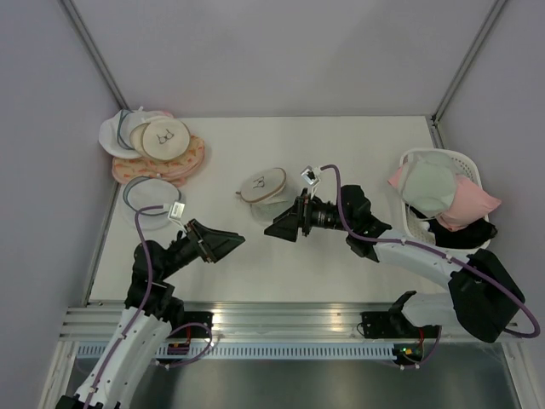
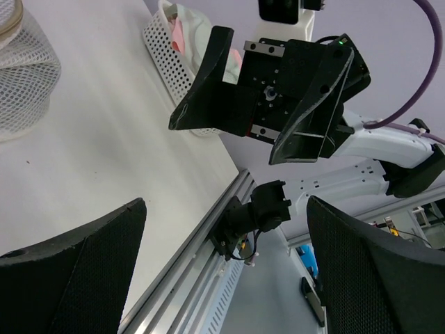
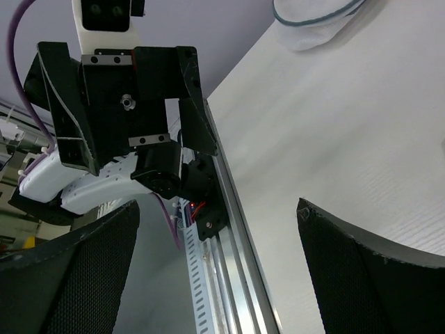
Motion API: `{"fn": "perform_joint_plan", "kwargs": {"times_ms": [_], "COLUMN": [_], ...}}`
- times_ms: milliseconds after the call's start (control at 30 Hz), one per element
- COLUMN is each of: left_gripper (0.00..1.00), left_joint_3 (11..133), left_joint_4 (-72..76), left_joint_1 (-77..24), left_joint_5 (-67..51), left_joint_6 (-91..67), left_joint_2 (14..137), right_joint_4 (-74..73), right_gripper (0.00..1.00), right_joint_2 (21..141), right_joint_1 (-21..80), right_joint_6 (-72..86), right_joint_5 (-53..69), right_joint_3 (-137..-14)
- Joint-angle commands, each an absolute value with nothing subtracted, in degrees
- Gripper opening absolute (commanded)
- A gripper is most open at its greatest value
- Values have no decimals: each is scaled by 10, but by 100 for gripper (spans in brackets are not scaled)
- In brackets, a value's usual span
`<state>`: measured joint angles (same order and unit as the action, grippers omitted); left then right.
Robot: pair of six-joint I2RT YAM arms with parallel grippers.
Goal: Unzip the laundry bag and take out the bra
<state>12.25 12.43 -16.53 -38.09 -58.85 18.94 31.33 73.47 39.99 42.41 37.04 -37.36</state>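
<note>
The laundry bag (image 1: 265, 187), a domed cream mesh pouch with a tan zipper rim and a black outline on its face, sits zipped near the table's middle. Its mesh side also fills the top-left corner of the left wrist view (image 2: 21, 69). The bra is hidden. My left gripper (image 1: 230, 246) hovers open, in front and to the left of the bag, with nothing between its fingers (image 2: 226, 278). My right gripper (image 1: 274, 228) is also open and empty (image 3: 215, 271), just in front of the bag. The two grippers face each other.
A pile of pink, white and cream pouches (image 1: 157, 145) lies at the back left. A rounded white mesh pouch with a grey-blue rim (image 1: 152, 204) lies in front of it. A white basket (image 1: 443, 158) at the right holds pale green, pink and dark cloth. The rail (image 1: 281, 319) marks the near edge.
</note>
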Motion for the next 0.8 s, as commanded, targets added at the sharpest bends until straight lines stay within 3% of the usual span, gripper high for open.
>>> {"fn": "perform_joint_plan", "kwargs": {"times_ms": [0,200,333,467,500,533,567,767], "left_gripper": [100,100,100,100,100,100,100,100], "left_joint_3": [124,113,105,103,103,103,104,113], "left_joint_4": [134,110,107,105,105,103,98,58], "left_joint_1": [-167,-167,-167,-167,-167,-167,-167,-167], "left_joint_5": [-396,-394,-399,-402,-403,-405,-406,-400], "left_joint_6": [-582,-574,-577,-575,-574,-574,-571,-552], "left_joint_2": [163,125,111,103,102,101,98,76], "right_joint_4": [347,426,523,638,642,629,622,385], "right_gripper": [98,98,98,97,84,33,1,0], "right_joint_2": [744,750,770,858,875,891,918,920], "right_joint_1": [411,427,426,425,425,425,425,429], "right_joint_6": [427,468,587,648,648,645,635,474], "right_joint_5": [360,328,306,341,346,359,363,201], "right_joint_3": [-391,-372,-346,-344,-353,-378,-388,-470]}}
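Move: The mesh laundry bag with the tan bra disc lies about 14 cm ahead of the right hand, 3 cm to its left and some 17 cm below. The left gripper hangs open 15 cm to the right hand's left and 4 cm nearer the base, at about the same height; the blue-rimmed white bag lies roughly 38 cm to the left of the bra bag and 3 cm nearer. From the left hand, the bra bag is about 18 cm ahead and 12 cm to the right, some 17 cm below. The right hand, fingers pointing left across the table, first eases left while lifting about 2 cm, then sinks some 7 cm from that height as it swings on left and forward towards the near side of the laundry bag, rolling its forward edge down by about 15 degrees. On the way down its wide-open fingers snap fully shut on nothing, while the empty left hand, still wide open, draws back about 2 cm away from the bag. ##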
